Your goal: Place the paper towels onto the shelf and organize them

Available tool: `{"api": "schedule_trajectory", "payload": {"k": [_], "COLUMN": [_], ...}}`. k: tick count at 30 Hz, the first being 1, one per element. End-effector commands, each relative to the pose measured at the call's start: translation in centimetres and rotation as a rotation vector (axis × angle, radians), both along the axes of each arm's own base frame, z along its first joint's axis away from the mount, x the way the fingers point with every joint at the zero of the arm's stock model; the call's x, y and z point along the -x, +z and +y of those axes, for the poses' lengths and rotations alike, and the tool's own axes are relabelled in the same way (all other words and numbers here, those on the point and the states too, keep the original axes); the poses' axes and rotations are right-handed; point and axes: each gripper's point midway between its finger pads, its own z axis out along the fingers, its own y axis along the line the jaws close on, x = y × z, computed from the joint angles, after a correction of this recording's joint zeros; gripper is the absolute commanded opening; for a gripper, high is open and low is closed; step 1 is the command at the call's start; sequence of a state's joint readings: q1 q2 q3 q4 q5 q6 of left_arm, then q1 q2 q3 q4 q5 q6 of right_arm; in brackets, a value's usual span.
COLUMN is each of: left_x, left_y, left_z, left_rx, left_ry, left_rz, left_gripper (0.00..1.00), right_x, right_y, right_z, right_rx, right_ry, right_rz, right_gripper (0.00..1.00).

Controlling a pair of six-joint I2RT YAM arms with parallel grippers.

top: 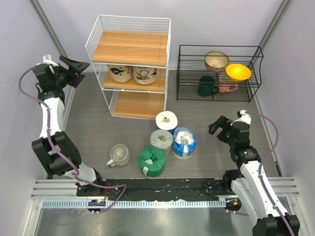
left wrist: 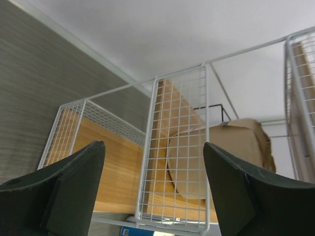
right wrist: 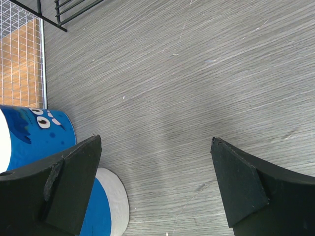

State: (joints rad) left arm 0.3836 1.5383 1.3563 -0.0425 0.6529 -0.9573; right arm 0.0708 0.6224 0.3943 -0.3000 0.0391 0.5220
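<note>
The shelf stands at the back left, with two tan paper towels on its middle tier. On the floor in front lie a white-blue roll, a grey roll, a blue-white roll and a green roll. My left gripper hangs open and empty just left of the shelf; its wrist view shows the shelf's mesh and a tan roll behind it. My right gripper is open and empty, right of the blue-white roll.
A ribbed pale mug lies left of the green roll. A low black wire rack at the back right holds bowls and mugs. Walls close in on both sides. Bare floor lies under the right gripper.
</note>
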Motion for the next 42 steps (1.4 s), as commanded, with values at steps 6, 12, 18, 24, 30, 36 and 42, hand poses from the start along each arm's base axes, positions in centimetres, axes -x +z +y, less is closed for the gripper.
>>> {"api": "schedule_trajectory", "payload": {"k": [6,12,18,24,30,36,42], "left_x": [-0.9,-0.9,-1.0,-1.2,-1.5,-1.7,-1.9], "left_y": [0.0,0.7,2.3,2.6,2.7,1.6,0.4], "left_z": [-3.6,-3.9,-4.5,-6.3,-8.0,-8.9,-9.8], "left_rx": [-0.069,-0.073,-0.060,-0.074,-0.121,-0.134,-0.167], "left_ry": [-0.148,-0.171,-0.196,-0.279,-0.339,-0.358,-0.372], "left_rz": [-0.022,-0.050,-0.115,-0.136,-0.156,-0.112,-0.079], "left_gripper": [0.85,0.85,0.85,0.85,0.85,0.85,0.85], "right_x": [-0.7,-0.8,-0.8,-0.8,-0.8,-0.8,-0.8], "right_y": [1.1,0.9,1.0,1.1,1.0,1.0,1.0], "right_z": [0.1,0.1,0.1,0.2,0.2,0.2,0.2], "right_rx": [-0.003,0.000,0.001,-0.002,-0.001,-0.002,-0.002], "right_ry": [0.004,0.003,0.004,0.008,0.008,0.007,0.006], "right_rz": [-0.042,-0.034,-0.037,-0.040,-0.036,-0.034,-0.037], "right_gripper": [0.99,0.98,0.99,0.99,0.99,0.98,0.99]}}
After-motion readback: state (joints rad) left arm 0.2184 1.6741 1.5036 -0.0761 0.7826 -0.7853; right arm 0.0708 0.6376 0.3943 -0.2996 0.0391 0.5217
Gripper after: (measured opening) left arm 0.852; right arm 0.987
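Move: The left roll on the middle shelf lies about 12 cm to the left hand's right, roughly level with it fore and aft and some 4 cm lower. The wire side of that shelf stands between them, about 6 cm to the hand's right and 6 cm lower; the right roll sits about 8 cm to the right of the left roll. From the idle right hand, the left roll is some 36 cm to the left, 20 cm ahead and 16 cm up. The left hand, empty and with its fingers held open, moves in from outside the shelf towards the left roll: about 8 cm to its right in all and only some 2 cm forward, dipping roughly 3 cm at the start and then climbing back to about its first height. Over the way it turns a little under 20 degrees clockwise, bringing the upper finger over the rim of the middle shelf's wire side and up against the left roll's outer side, pushing it along to the right. ##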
